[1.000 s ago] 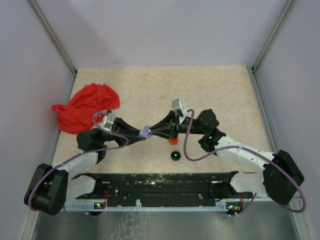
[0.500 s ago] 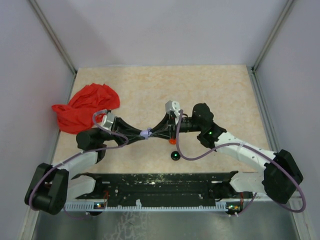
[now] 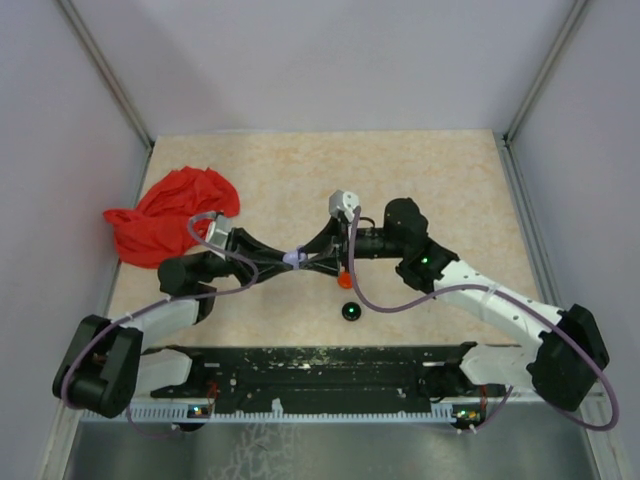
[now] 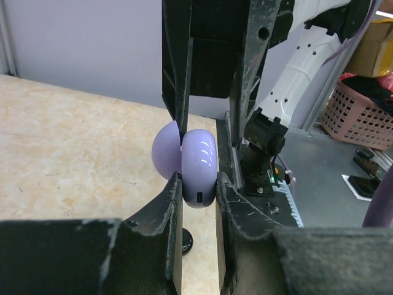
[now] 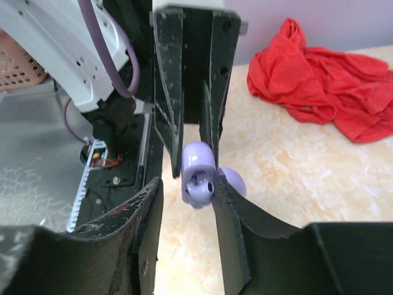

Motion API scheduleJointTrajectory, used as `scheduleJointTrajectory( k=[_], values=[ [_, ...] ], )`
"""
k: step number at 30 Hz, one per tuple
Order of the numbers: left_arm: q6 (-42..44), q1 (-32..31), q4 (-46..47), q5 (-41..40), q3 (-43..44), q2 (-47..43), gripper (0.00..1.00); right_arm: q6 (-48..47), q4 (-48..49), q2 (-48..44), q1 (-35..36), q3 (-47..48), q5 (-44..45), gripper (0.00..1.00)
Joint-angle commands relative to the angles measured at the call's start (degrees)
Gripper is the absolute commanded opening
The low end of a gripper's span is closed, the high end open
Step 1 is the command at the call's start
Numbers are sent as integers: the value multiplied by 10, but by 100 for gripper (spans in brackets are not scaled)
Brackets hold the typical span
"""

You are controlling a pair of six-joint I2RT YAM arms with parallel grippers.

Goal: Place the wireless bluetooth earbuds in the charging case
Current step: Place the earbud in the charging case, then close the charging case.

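The lavender charging case [image 4: 199,167] hangs above the table with its lid [image 4: 164,150] swung open. My left gripper [image 4: 198,181] is shut on the case body. In the right wrist view a lavender earbud [image 5: 207,188] sits in the case [image 5: 198,161] opening, nozzle facing the camera. My right gripper [image 5: 187,192] stands open around the case: its right finger [image 5: 228,212] lies against the lid, its left finger [image 5: 146,212] is clear of it. From above, both grippers meet at the case [image 3: 293,259] at mid-table.
A crumpled red cloth [image 3: 168,215] lies at the left wall. A small orange round piece [image 3: 345,281] and a black disc [image 3: 351,311] lie on the table just right of the grippers. The black rail [image 3: 310,370] runs along the near edge.
My right gripper's jaws have parted, leaving the earbud in the case. The right wrist has shifted slightly left. The left gripper keeps its hold on the case.
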Motion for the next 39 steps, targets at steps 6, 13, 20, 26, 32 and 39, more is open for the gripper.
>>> scheduleJointTrajectory(
  k=[6,13,20,26,32,39],
  values=[
    [20,-12,152,-53,-10,-31,0,36,9,-66,0,46,93,45],
    [35,-12,152,-65,-19,-43,0,32,-29,-107,0,20,154,42],
    [29,-12,151,-57,-18,-50,0,11,-26,-92,-12,-8,106,48],
    [24,-12,151,-35,-13,-58,0,2,18,-59,-23,-8,0,60],
    [5,-13,151,-7,1,-52,0,1,30,-19,-23,20,-72,68],
    [-1,-13,151,0,5,-50,0,12,53,18,-15,38,-110,69]
  ],
)
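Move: The open lavender charging case, still held by the left hand, sits about 3 cm to the left of the right hand, level with it in reach and height. On the table some 20 cm below, the orange case lies about 13 cm right and 8 cm back, the black case 15 cm right and 18 cm back. From the left hand the charging case is about 1 cm to the right, in its fingertips. Right hand arcs up about 6 cm and rightward, then back down facing the left-held charging case, fingers opening wide. ##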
